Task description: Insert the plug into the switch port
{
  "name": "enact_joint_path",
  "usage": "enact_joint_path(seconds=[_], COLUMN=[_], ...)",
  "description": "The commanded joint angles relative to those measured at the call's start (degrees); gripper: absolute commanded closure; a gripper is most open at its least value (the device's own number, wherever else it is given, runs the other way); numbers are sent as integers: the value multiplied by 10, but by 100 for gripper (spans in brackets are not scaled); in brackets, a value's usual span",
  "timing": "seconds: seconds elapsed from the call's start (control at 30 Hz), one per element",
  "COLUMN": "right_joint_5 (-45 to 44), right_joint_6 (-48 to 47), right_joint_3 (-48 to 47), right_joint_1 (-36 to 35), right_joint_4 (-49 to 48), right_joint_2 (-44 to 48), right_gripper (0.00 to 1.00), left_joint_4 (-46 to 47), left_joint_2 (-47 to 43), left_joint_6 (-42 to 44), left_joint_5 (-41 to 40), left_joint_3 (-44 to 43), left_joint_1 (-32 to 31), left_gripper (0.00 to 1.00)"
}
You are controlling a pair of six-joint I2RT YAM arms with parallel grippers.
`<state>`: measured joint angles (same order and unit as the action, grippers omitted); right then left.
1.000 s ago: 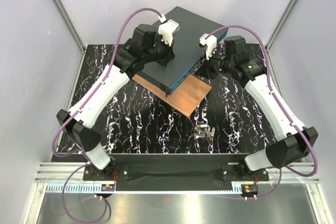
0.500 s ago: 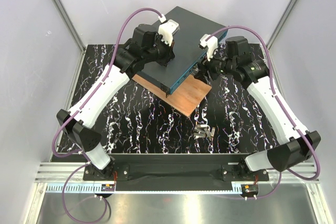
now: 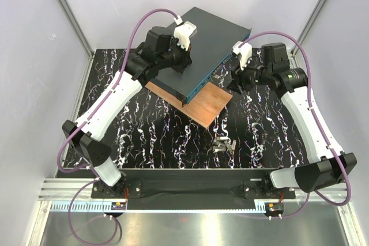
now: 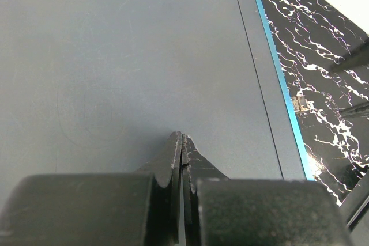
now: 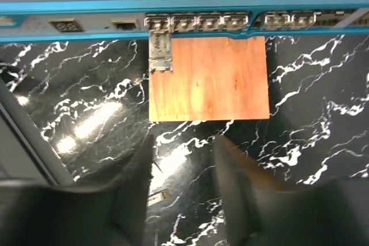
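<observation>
The switch (image 3: 203, 44) lies at the back, its front part over a thin brown board (image 3: 202, 105). In the right wrist view its teal front face (image 5: 86, 25) shows a row of ports (image 5: 196, 23). A small metal plug (image 5: 161, 50) sticks out of the leftmost port of that row, over the board (image 5: 210, 79). My right gripper (image 5: 181, 142) is open and empty, a short way back from the board's edge; it is also in the top view (image 3: 229, 82). My left gripper (image 4: 182, 137) is shut, its tips resting on the switch's dark top (image 4: 132, 56).
Loose small metal connectors (image 3: 223, 144) lie on the black marbled table (image 3: 155, 136) in front of the board. A small tag-like piece (image 5: 158, 197) lies on the table under my right gripper. Grey walls close in the back and sides.
My right gripper has drawn back to the right, away from the switch's front face. The left arm and the switch have not moved.
</observation>
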<state>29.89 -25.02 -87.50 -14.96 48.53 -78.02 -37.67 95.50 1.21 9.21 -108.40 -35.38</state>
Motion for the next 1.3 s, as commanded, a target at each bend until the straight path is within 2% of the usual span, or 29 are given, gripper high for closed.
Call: enact_joint_path(seconds=[0.0, 0.13, 0.27, 0.63, 1.27], right_joint_5=[28, 50, 61, 61, 72], right_joint_6=[18, 58, 95, 132, 247], right_joint_3=[-10, -26, -25, -36, -26], right_joint_1=[5, 5, 1, -16, -29], right_joint_4=[3, -19, -53, -100, -200], right_joint_2=[14, -6, -23, -44, -67], right_gripper=[63, 83, 93, 99, 100], left_joint_4=[21, 21, 22, 24, 29], left_joint_2=[-1, -1, -3, 0, 5], left_joint_6=[-4, -3, -3, -7, -10], left_joint_5=[12, 13, 13, 16, 19], left_joint_3=[-21, -21, -20, -21, -21], left_joint_1=[2, 1, 1, 2, 2], left_gripper=[100, 100, 100, 100, 100])
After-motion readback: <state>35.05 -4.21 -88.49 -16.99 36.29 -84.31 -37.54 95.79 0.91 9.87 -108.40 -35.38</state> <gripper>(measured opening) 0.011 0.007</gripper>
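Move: The plug sticks out of its port in the switch's front face, about 6 cm to the right hand's left and 3 cm ahead, level with it. The port's mouth lies some 7 cm left and 4 cm ahead of that hand, with the next open port about 6 cm left and 5 cm ahead. From the left hand, whose shut fingertips are on the switch's top, the plug lies roughly 12 cm to its right, 3 cm back and 3 cm lower. The right gripper, half open and empty beside the freed plug, shuts its fingers, easing back barely half a centimetre as it does, then carries the closed tips about 5 cm left and nearly 3 cm forward to the plug's outer end, rising slightly, with the wrist rolling some 15 degrees so that its left side comes up. The shut tips come against the plug and push it towards its port, while the left hand stays still with its closed fingertips resting on the switch's top. ##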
